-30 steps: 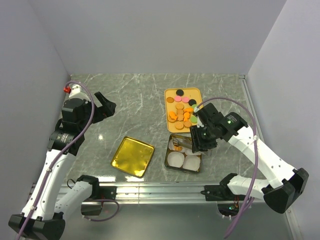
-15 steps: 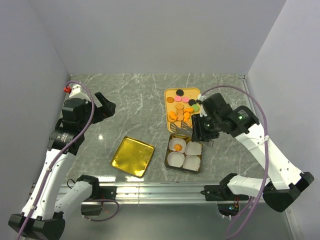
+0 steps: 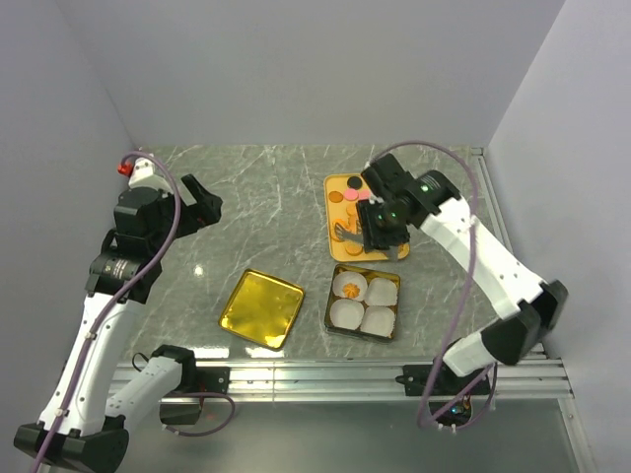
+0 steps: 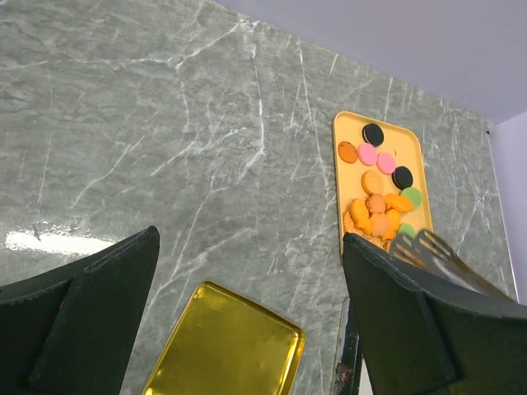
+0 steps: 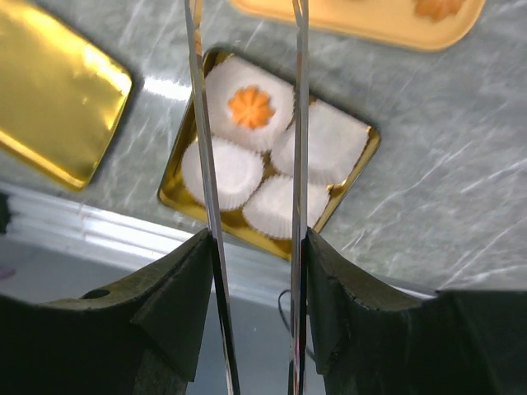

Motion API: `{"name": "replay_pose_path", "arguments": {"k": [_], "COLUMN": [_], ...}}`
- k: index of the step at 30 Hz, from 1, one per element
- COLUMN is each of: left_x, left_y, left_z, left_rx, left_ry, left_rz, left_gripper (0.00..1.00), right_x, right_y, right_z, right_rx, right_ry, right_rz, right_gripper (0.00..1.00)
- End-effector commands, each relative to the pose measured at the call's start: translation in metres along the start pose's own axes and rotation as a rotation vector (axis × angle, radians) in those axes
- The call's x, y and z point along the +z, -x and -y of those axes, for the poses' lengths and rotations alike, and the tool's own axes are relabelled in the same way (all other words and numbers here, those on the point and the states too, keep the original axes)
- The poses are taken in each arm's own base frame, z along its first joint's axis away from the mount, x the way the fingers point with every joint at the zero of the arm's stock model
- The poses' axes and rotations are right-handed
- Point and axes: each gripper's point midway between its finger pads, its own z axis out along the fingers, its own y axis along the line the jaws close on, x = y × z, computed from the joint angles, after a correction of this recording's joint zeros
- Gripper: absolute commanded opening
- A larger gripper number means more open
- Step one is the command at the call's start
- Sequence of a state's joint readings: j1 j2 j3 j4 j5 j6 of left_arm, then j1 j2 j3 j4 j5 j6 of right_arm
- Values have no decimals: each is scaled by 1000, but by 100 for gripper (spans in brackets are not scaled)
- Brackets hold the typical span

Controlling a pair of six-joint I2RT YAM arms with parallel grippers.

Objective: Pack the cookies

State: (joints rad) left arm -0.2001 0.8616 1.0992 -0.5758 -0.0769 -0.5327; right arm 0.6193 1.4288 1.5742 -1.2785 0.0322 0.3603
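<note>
The cookies (image 3: 347,197) lie in a loose heap on an orange tray (image 3: 333,248) at the back right, also seen in the left wrist view (image 4: 379,206). One orange flower-shaped cookie (image 3: 350,289) sits in the back-left paper cup of the gold tin (image 3: 329,317). My right gripper (image 3: 380,222) hangs over the tray, shut on metal tongs (image 5: 198,123) whose blades reach toward the near cookies (image 3: 345,235). The tong tips run out of the right wrist view. My left gripper (image 3: 202,207) is raised at the left, open and empty (image 4: 249,239).
The tin holds several white paper cups (image 5: 317,144), all but one empty. Its gold lid (image 3: 261,308) lies flat to the left of it. An aluminium rail (image 3: 325,372) runs along the near table edge. Grey walls close in the left, back and right.
My right arm has swung from over the tin back to the tray with the tongs. The orange flower cookie stays behind in the cup. The left arm has barely moved.
</note>
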Motion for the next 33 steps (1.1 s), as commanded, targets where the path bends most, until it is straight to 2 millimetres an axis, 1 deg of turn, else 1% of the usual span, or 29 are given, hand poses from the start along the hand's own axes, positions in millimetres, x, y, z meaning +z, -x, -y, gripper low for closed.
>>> {"name": "replay_pose_path", "arguments": {"k": [1, 2, 3, 6, 7, 8, 9, 11, 12, 14, 17, 20, 25, 29, 33], "left_x": [-2, 1, 2, 11, 17, 19, 24, 30, 32, 36, 38, 40, 46, 45, 43], "left_y": [6, 4, 3, -4, -7, -6, -12, -13, -16, -19, -17, -18, -17, -20, -22], "left_z": [-1, -1, 0, 6, 7, 11, 10, 12, 12, 11, 8, 10, 10, 10, 9], "left_rx": [33, 33, 31, 17, 13, 4, 1, -1, 3, 26, 61, 75, 105, 96, 89], "left_ry": [-6, -8, -10, -37, -41, -59, -58, -68, -71, -68, -56, -62, -39, -42, -42], "left_rz": [36, 32, 29, -14, -29, -25, -40, -46, -54, -69, -70, -72, -75, -78, -80], "left_gripper": [99, 100, 99, 99, 99, 99, 99, 99, 99, 99, 99, 99, 99, 99, 99], "right_x": [-4, 0, 7, 18, 20, 22, 28, 33, 40, 50, 59, 68, 78, 87, 94], "right_y": [36, 41, 46, 54, 56, 60, 64, 67, 70, 70, 73, 74, 72, 66, 64], "right_z": [3, 4, 2, -7, -9, -10, -12, -14, -15, -16, -15, -16, -15, -13, -9], "right_rx": [-17, -16, -17, -17, -18, -18, -19, -20, -17, -14, -3, -1, -1, -12, -34], "right_ry": [-67, -84, -93, -86, -84, -84, -89, -92, -98, -111, -134, -141, -154, -163, -176], "right_rz": [86, 85, 67, 29, 23, 24, 16, 4, -9, -37, -43, -53, -75, -100, -104], "right_gripper": [53, 53, 53, 53, 53, 53, 53, 53, 53, 53, 53, 52, 52, 51, 50]}}
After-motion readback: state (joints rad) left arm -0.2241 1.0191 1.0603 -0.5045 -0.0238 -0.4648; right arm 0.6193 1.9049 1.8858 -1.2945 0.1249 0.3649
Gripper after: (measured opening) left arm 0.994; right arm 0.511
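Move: The tongs held in the right hand go for the orange crescent cookie at the tray's left side, about 14 cm ahead of that hand, 5 cm to its left and 20 cm below. The holed biscuit lies 3 cm nearer the base than that crescent; the star cookie still on the tray is some 9 cm ahead of the hand and 11 cm to its right, and the packed star cookie 4 cm back and 3 cm left. From the left hand the crescent is about 8 cm ahead, 34 cm right and 29 cm below. Still gripping the half-open tongs, the right hand swings them away from the box, forward about 8 cm and left 4 cm over the tray, then sinks them for a total drop of some 6 cm towards the crescent and the holed biscuit, the wrist tilting about 10 degrees so the tongs hang steeper and the prongs staying apart; whether the tips touch a cookie can't be seen. Meanwhile the empty left hand, fingers wide open, sinks some 5 cm while easing forward and a little right, well clear of everything. ##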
